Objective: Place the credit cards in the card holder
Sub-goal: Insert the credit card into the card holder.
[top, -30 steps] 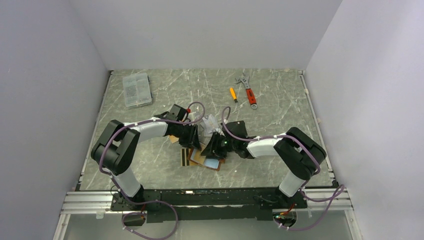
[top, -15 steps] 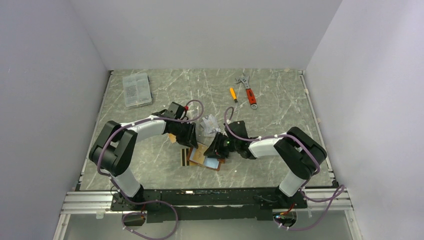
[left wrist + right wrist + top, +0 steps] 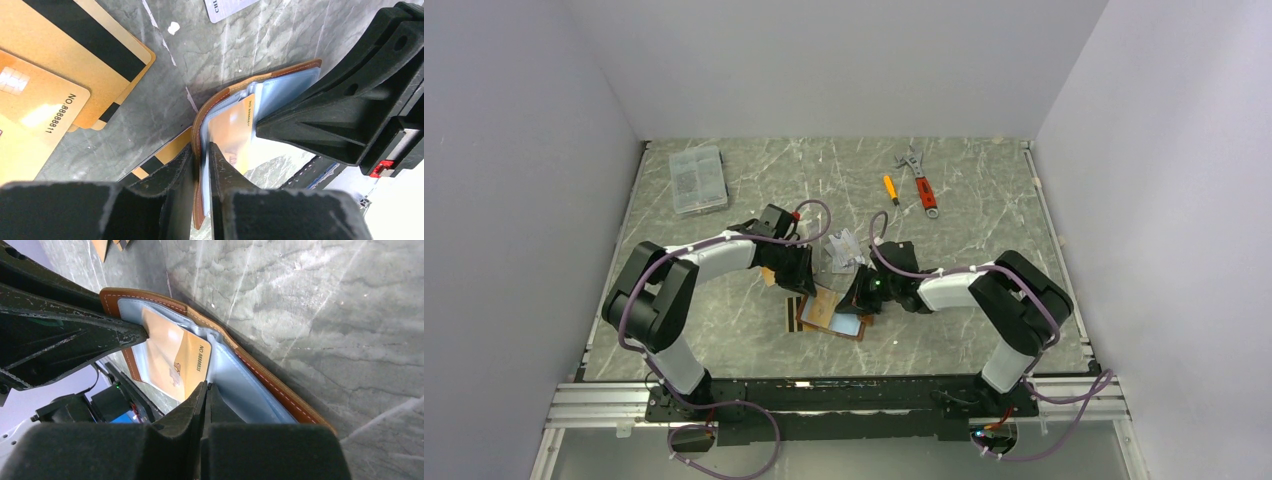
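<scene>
The tan leather card holder (image 3: 280, 70) lies open near the table's middle (image 3: 824, 308), its clear sleeves showing. My left gripper (image 3: 201, 147) is shut on the holder's leather edge and one sleeve. An orange credit card (image 3: 175, 355) sits partly inside a sleeve. My right gripper (image 3: 206, 386) is shut on that card's edge, facing the left fingers (image 3: 60, 335). Loose credit cards lie beside it: a gold one with black stripes (image 3: 95, 50), an orange numbered one (image 3: 35, 115) and a few silver-grey ones (image 3: 227, 7).
A few silver-grey cards lie just behind the grippers. A clear compartment box (image 3: 697, 178) stands at the back left. A small orange-handled screwdriver (image 3: 890, 188) and a red-handled wrench (image 3: 919, 183) lie at the back right.
Both grippers have narrowed; the right one has closed fully on the orange card. The left arm pulled slightly left and back with the holder.
</scene>
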Controlling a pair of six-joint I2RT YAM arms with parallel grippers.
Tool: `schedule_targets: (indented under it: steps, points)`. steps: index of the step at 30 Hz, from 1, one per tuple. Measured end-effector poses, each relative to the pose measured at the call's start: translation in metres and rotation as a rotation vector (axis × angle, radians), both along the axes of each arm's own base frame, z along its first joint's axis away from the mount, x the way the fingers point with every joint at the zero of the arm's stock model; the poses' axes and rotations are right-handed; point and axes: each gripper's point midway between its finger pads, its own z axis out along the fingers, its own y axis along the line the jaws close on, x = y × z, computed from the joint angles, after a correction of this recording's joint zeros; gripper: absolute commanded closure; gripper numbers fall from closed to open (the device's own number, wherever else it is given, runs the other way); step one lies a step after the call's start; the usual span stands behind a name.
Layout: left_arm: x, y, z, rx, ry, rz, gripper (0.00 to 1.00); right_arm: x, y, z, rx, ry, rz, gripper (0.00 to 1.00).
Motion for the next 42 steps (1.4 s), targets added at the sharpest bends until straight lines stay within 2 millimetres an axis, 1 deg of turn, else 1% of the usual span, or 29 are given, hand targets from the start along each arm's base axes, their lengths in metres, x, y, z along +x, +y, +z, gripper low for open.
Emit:
schedule_targets:
  steps: [4,10,12,15,19,24,29,30,32,33,36,37,38,42]
  points:
    - [0.001,0.0,0.0,-0.001,-0.001,0.003,0.82,0.002,0.004,-0.001,-0.011,0.008,0.008,1.0]
    - [0.0,-0.002,-0.001,-0.013,-0.001,0.003,0.8,0.003,0.011,-0.003,-0.038,0.009,0.027,1.0]
    - [0.0,-0.003,-0.001,-0.014,-0.005,0.0,0.78,0.003,0.012,-0.003,-0.043,0.01,0.029,1.0]
    - [0.0,-0.004,-0.002,-0.009,-0.013,-0.003,0.69,0.003,0.014,-0.004,-0.045,0.006,0.032,1.0]
    - [-0.004,-0.009,-0.003,-0.009,-0.009,-0.018,0.61,0.003,0.021,-0.003,-0.042,-0.003,0.041,1.0]
    - [-0.007,-0.012,-0.003,-0.013,-0.008,-0.031,0.59,0.003,0.026,-0.002,-0.039,-0.012,0.051,1.0]
    - [-0.008,-0.013,-0.002,-0.02,-0.005,-0.035,0.57,0.003,0.027,-0.001,-0.036,-0.02,0.051,1.0]
    - [-0.008,-0.014,-0.002,-0.024,-0.004,-0.039,0.56,0.004,0.026,-0.001,-0.038,-0.023,0.049,0.95]
    - [-0.01,-0.016,-0.001,-0.028,-0.004,-0.051,0.52,0.004,0.024,0.0,-0.042,-0.034,0.043,0.82]
    - [-0.012,-0.017,0.0,-0.032,-0.005,-0.06,0.48,0.003,0.021,0.001,-0.045,-0.039,0.039,0.75]
    - [-0.015,-0.024,0.004,-0.048,-0.02,-0.098,0.33,-0.004,0.003,0.005,-0.058,-0.056,0.02,0.64]
    - [-0.015,-0.025,0.007,-0.054,-0.028,-0.107,0.29,-0.005,-0.003,0.006,-0.062,-0.061,0.014,0.61]
    - [-0.015,-0.028,0.011,-0.063,-0.041,-0.117,0.28,-0.006,-0.011,0.008,-0.072,-0.067,0.003,0.59]
    - [-0.011,-0.033,0.028,-0.096,-0.099,-0.148,0.26,-0.006,-0.03,0.017,-0.098,-0.101,-0.03,0.56]
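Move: Shut fingertips of the right hand sit at the right-hand edge of the gold card, whose middle is about 4 cm to the left and level fore and aft, a centimetre lower; the open card holder's middle is 2 cm left and 1 cm back. The striped cards lie some 11 cm left and 1 cm back, the silver cards 14 cm ahead. From the left hand, already pinching the holder's far left edge, the holder's middle is about 5 cm right and 4 cm back, 2 cm lower. Nudging the gold card by its edge, the shut right fingertips slide about 2.5 cm left, deeper into the pocket, while the left fingers keep the holder's left side. The left then lets go, opening wide as it shifts 3 cm right and finally rises; last, the right opens partway and sweeps some 5 cm back to the right, lifting slightly. ##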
